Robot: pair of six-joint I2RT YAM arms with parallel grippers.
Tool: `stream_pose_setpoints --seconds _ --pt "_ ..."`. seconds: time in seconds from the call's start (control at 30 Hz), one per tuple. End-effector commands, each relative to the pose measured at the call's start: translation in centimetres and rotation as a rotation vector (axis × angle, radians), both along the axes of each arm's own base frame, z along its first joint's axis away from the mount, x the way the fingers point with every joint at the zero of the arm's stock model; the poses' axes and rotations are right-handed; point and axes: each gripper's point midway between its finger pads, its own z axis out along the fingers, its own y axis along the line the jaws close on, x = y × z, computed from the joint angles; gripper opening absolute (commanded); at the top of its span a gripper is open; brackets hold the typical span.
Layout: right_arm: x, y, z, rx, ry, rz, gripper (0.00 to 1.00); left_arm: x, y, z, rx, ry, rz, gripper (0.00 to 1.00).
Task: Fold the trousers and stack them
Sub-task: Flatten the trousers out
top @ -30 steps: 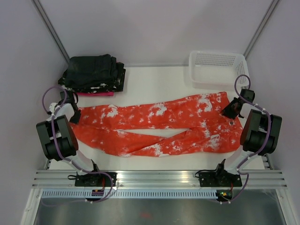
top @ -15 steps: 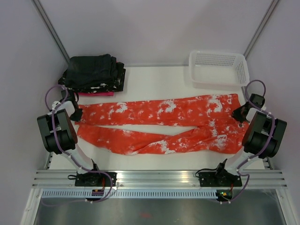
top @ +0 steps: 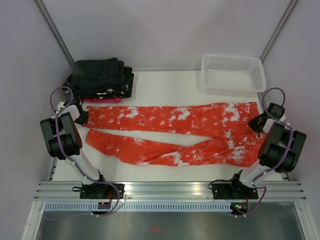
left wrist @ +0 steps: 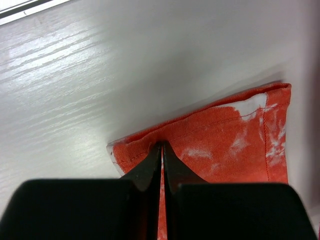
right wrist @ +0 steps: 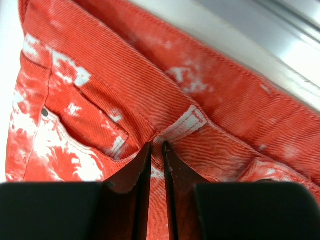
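Note:
The orange-red trousers (top: 170,120) with white splotches lie across the table, waist to the right and legs to the left. The far leg is pulled straight between my two grippers. The near leg (top: 145,150) lies slack and bends diagonally in front of it. My left gripper (top: 81,116) is shut on the far leg's hem; in the left wrist view the gripper (left wrist: 162,145) pinches the stitched edge of the trousers (left wrist: 235,135). My right gripper (top: 256,123) is shut on the waistband; in the right wrist view the gripper (right wrist: 156,145) clamps the trousers (right wrist: 90,75) beside a white belt loop (right wrist: 185,122).
A stack of black folded garments (top: 100,79) sits at the back left on a pink folded cloth (top: 102,100). A white plastic basket (top: 232,71) stands at the back right. An aluminium rail (top: 170,190) runs along the near edge.
The left gripper has moved farther back and the right one outward, and the right one has closed on the waistband. The far leg has gone from slack to stretched straight, and the trousers have shifted to the right.

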Motion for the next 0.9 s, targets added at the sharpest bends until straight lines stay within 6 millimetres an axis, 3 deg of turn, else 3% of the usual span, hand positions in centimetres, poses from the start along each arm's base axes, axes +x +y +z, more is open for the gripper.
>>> stream_pose_setpoints --seconds 0.0,0.13,0.23,0.3,0.33,0.43,0.47,0.5,0.57,0.6,0.67,0.73,0.8,0.87 --pt "2.2 1.0 1.2 -0.022 -0.042 0.076 0.22 2.4 1.0 0.4 0.029 -0.044 -0.043 0.06" --pt "3.6 1.5 1.5 -0.014 -0.06 0.122 0.24 2.6 1.1 0.2 0.027 -0.032 -0.054 0.06" --pt "4.0 1.7 2.2 -0.006 -0.057 0.154 0.25 2.8 0.7 1.2 0.023 -0.054 -0.078 0.06" --pt "3.8 2.1 3.3 -0.003 -0.068 0.167 0.31 2.3 0.0 3.0 0.02 -0.092 -0.104 0.11" --pt "3.6 2.3 4.9 -0.014 -0.091 0.177 0.35 2.1 -0.2 3.9 0.029 -0.116 -0.119 0.14" --pt "2.7 3.2 9.2 -0.051 -0.157 0.213 0.59 0.5 -0.8 8.8 0.086 -0.208 -0.153 0.63" --pt "2.5 3.5 10.3 -0.058 -0.175 0.225 0.72 0.0 -1.1 9.9 0.104 -0.226 -0.172 0.89" --pt "2.0 3.9 12.6 -0.081 -0.215 0.241 0.76 -1.0 -1.7 12.2 0.121 -0.273 -0.195 0.94" --pt "1.5 5.4 14.6 -0.066 -0.269 0.289 0.81 -2.3 -2.4 14.1 0.14 -0.299 -0.226 0.98" --pt "0.8 6.2 16.2 -0.071 -0.303 0.3 0.82 -4.0 -3.1 14.9 0.134 -0.291 -0.223 0.99" --pt "0.1 7.7 17.5 -0.056 -0.343 0.326 0.83 -5.3 -3.9 14.9 0.119 -0.271 -0.233 0.99" --pt "-1.2 9.3 18.2 -0.046 -0.377 0.351 0.83 -7.4 -5.1 13.7 0.101 -0.233 -0.251 0.99" --pt "-2.7 10.7 17.6 -0.026 -0.365 0.372 0.83 -9.8 -5.9 11.1 0.069 -0.175 -0.23 0.99" --pt "-3.7 11.6 16.4 -0.031 -0.327 0.41 0.84 -11.6 -6.3 10.3 0.067 -0.164 -0.202 0.99"
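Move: At the left hand's closed tips is the hem of the upper leg, its middle some 2 cm ahead and level; the lower leg's hem lies about 9 cm back and 2 cm right, the clothes stack roughly 20 cm ahead and 7 cm right. The right hand's fingers are on the waist end, whose edge has its middle about 2 cm back and 3 cm right; the far waist corner is 12 cm ahead, the basket 26 cm ahead and 11 cm left. Easing forward about 2 cm with the cloth still in the fingers, both hands then open, let go of hem and waist and rise steeply, nearly 20 cm. The left also draws back some 8 cm and to its right; the right swings about 8 cm left, over the trousers, turning some 20 degrees counter-clockwise. Both tilt their fingers up 20–25 degrees. ##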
